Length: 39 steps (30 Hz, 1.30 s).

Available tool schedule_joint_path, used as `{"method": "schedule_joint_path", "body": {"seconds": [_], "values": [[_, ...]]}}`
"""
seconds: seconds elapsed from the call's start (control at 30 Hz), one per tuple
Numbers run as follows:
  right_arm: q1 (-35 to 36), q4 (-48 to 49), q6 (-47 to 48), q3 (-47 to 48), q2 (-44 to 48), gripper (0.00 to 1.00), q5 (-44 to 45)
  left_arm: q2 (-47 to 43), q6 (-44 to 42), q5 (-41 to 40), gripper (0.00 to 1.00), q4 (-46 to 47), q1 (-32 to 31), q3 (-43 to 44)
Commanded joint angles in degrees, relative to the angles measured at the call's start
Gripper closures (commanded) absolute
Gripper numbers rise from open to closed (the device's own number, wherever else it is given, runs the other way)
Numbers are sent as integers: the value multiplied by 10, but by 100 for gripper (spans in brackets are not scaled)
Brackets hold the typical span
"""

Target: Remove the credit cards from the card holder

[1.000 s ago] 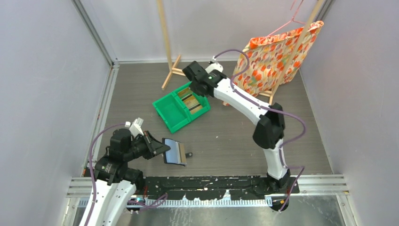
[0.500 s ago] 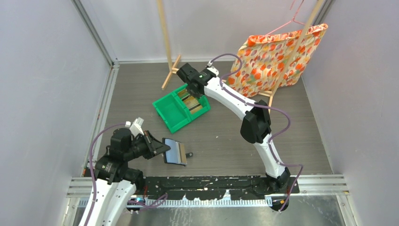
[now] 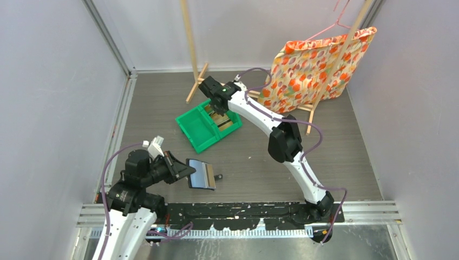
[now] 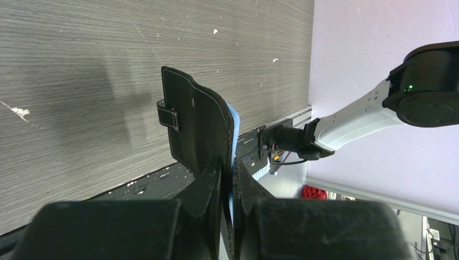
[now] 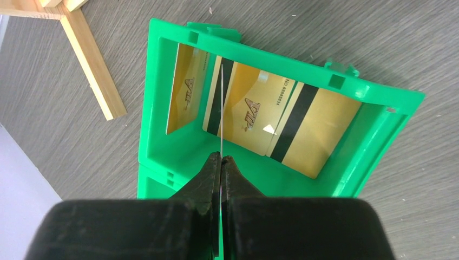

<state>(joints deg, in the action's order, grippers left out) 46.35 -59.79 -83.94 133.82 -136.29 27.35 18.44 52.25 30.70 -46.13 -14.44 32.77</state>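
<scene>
My left gripper (image 3: 183, 170) is shut on one edge of the dark card holder (image 3: 201, 174), holding it well above the floor near the front left. In the left wrist view the card holder (image 4: 197, 124) stands upright between the closed fingers, a blue lining showing at its edge. My right gripper (image 5: 221, 158) is shut on a thin credit card (image 5: 221, 108) seen edge-on. It hangs over the right compartment of the green bin (image 5: 373, 89). Three golden credit cards (image 5: 254, 108) with dark stripes lie in that compartment. From the top, the right gripper (image 3: 219, 106) is over the bin (image 3: 196, 131).
A wooden rack stands at the back with an orange flowered cloth (image 3: 314, 70) on a hanger. Its wooden foot (image 5: 89, 59) lies just beside the bin's far corner. Pale walls close in the left, right and back sides.
The right arm has swung left and lowered over the bin's right compartment with the card in its jaws. The left arm and card holder have stayed put.
</scene>
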Motion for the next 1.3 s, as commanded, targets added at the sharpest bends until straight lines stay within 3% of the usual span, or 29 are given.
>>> {"method": "schedule_joint_path", "body": {"seconds": [0.0,0.23,0.63,0.83,0.9,1.27], "values": [[3,-9,-27,51,-20,99,35,-11,8,15,100,10,4,26],[2,-5,-21,97,-65,99,42,-15,8,13,100,1,4,32],[2,44,2,91,-83,99,28,-32,13,7,100,-8,4,31],[1,72,29,102,-93,70,17,-43,12,1,100,-23,4,41],[1,78,34,101,-91,55,16,-48,12,0,100,-28,4,41],[2,105,64,87,-75,51,9,-51,18,4,100,-19,4,35]]}}
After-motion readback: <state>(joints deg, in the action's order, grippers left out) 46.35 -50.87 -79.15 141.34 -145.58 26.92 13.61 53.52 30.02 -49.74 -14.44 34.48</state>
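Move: The credit card in the right fingers is bound for the spot in the green box between the leaning card and the card pile, about 3 cm ahead, 1 cm right and 8 cm below. The leaning card is some 6 cm ahead and 2 cm left, the card pile level and 4 cm right, the empty compartment 4 cm back and 8 cm left. From the left hand, that spot is roughly 30 cm ahead, 11 cm right and 15 cm below. The credit card, already pinched edge-on, is lowered into the green box by the right hand, about 4 cm down while easing some 2 cm forward and slightly left. The fingers then open to about half and let go as the hand slides forward-left about 3 cm, rising a little. The left hand keeps its pinch on the card holder, drifting slightly back and up. ##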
